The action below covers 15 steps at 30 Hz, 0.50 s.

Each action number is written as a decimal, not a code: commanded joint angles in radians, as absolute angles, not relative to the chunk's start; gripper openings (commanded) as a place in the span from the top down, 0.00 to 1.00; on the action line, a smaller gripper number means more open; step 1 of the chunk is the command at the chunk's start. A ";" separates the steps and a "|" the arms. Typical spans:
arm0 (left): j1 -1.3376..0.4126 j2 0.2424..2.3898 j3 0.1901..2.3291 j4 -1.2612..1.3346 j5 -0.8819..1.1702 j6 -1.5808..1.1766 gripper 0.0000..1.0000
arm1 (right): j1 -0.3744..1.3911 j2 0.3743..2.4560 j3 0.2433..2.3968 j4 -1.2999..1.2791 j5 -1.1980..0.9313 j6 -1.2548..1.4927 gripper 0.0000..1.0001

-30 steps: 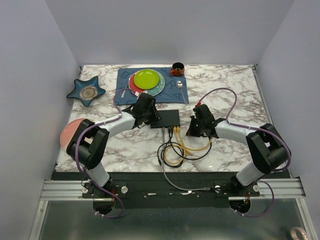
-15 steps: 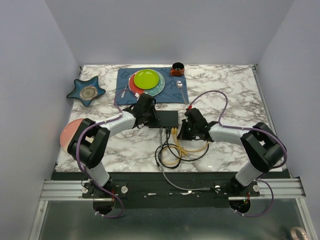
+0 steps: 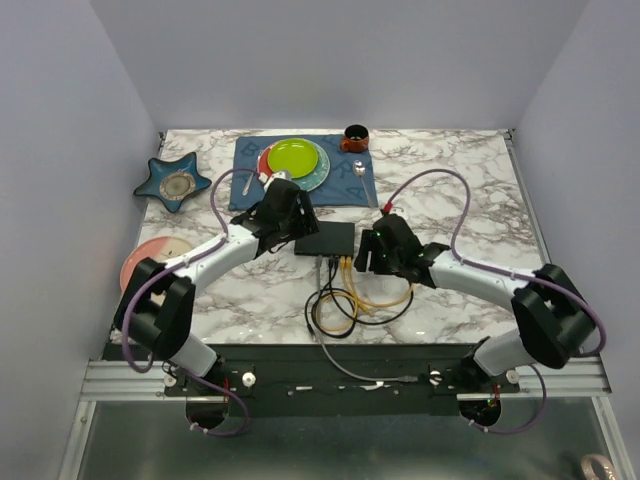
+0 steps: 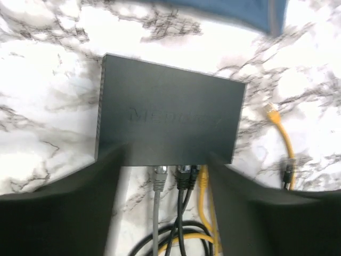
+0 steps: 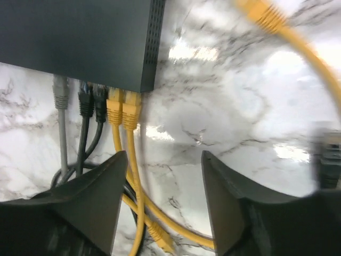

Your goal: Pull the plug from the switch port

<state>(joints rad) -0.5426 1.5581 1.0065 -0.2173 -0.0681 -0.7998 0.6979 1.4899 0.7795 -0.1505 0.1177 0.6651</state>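
The switch [image 3: 331,238] is a flat black box mid-table, also in the left wrist view [image 4: 170,120] and the right wrist view [image 5: 74,37]. In its near edge sit a grey plug [image 5: 59,88], two black plugs [image 5: 86,101] and two yellow plugs [image 5: 123,109]. My left gripper [image 3: 284,218] is open; its fingertips [image 4: 165,156] are above the switch's left end and hold nothing. My right gripper [image 3: 376,250] is open too [image 5: 164,156], over bare marble just right of the yellow plugs. A loose yellow plug [image 4: 272,112] lies to the right of the switch.
Coiled black and yellow cables [image 3: 350,300] lie in front of the switch. Behind it is a blue cloth mat [image 3: 355,185] with a green plate [image 3: 293,158], a cup [image 3: 355,136] and a spoon. A star-shaped dish [image 3: 174,181] and a pink plate [image 3: 150,258] are at the left.
Both grippers have opened. The right gripper has risen near the switch's right corner. The left gripper has risen over the switch's left side.
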 commanded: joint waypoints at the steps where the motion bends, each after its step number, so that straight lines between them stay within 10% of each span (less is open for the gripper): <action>1: -0.538 1.427 0.976 -0.164 -0.181 -0.782 0.01 | 0.704 1.376 0.814 -0.264 0.435 0.537 0.00; 15: -0.508 1.350 0.913 -0.106 -0.337 -0.954 0.01 | 0.703 1.150 0.724 0.094 0.486 0.287 0.00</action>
<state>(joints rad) -0.5144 1.4113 0.9756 -0.1707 -0.2115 -0.8753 0.6994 1.1603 0.7734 -0.1059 0.4637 0.4137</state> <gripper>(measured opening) 0.988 0.997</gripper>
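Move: Just below the left hand, the switch's middle is about 2 cm ahead, 2 cm right and 8 cm down; the gray plug in its near edge is some 4 cm back, 1 cm left. From the right hand the switch is about 9 cm ahead, 10 cm left and 3 cm lower. Its two yellow plugs are 3 cm ahead and 4 cm left, the loose yellow plug 10 cm ahead and 8 cm right, the black plug 1 cm ahead and 12 cm right. Backing off from the switch, both empty hands climb and finish spreading their fingers wide. The right rises some 12 cm while swinging right and a little forward, its fingertips tipping up and outward by nearly 30 degrees. The left lifts about 5 cm first, then drifts left and slightly forward, with a slight upward tip and counter-clockwise turn. ##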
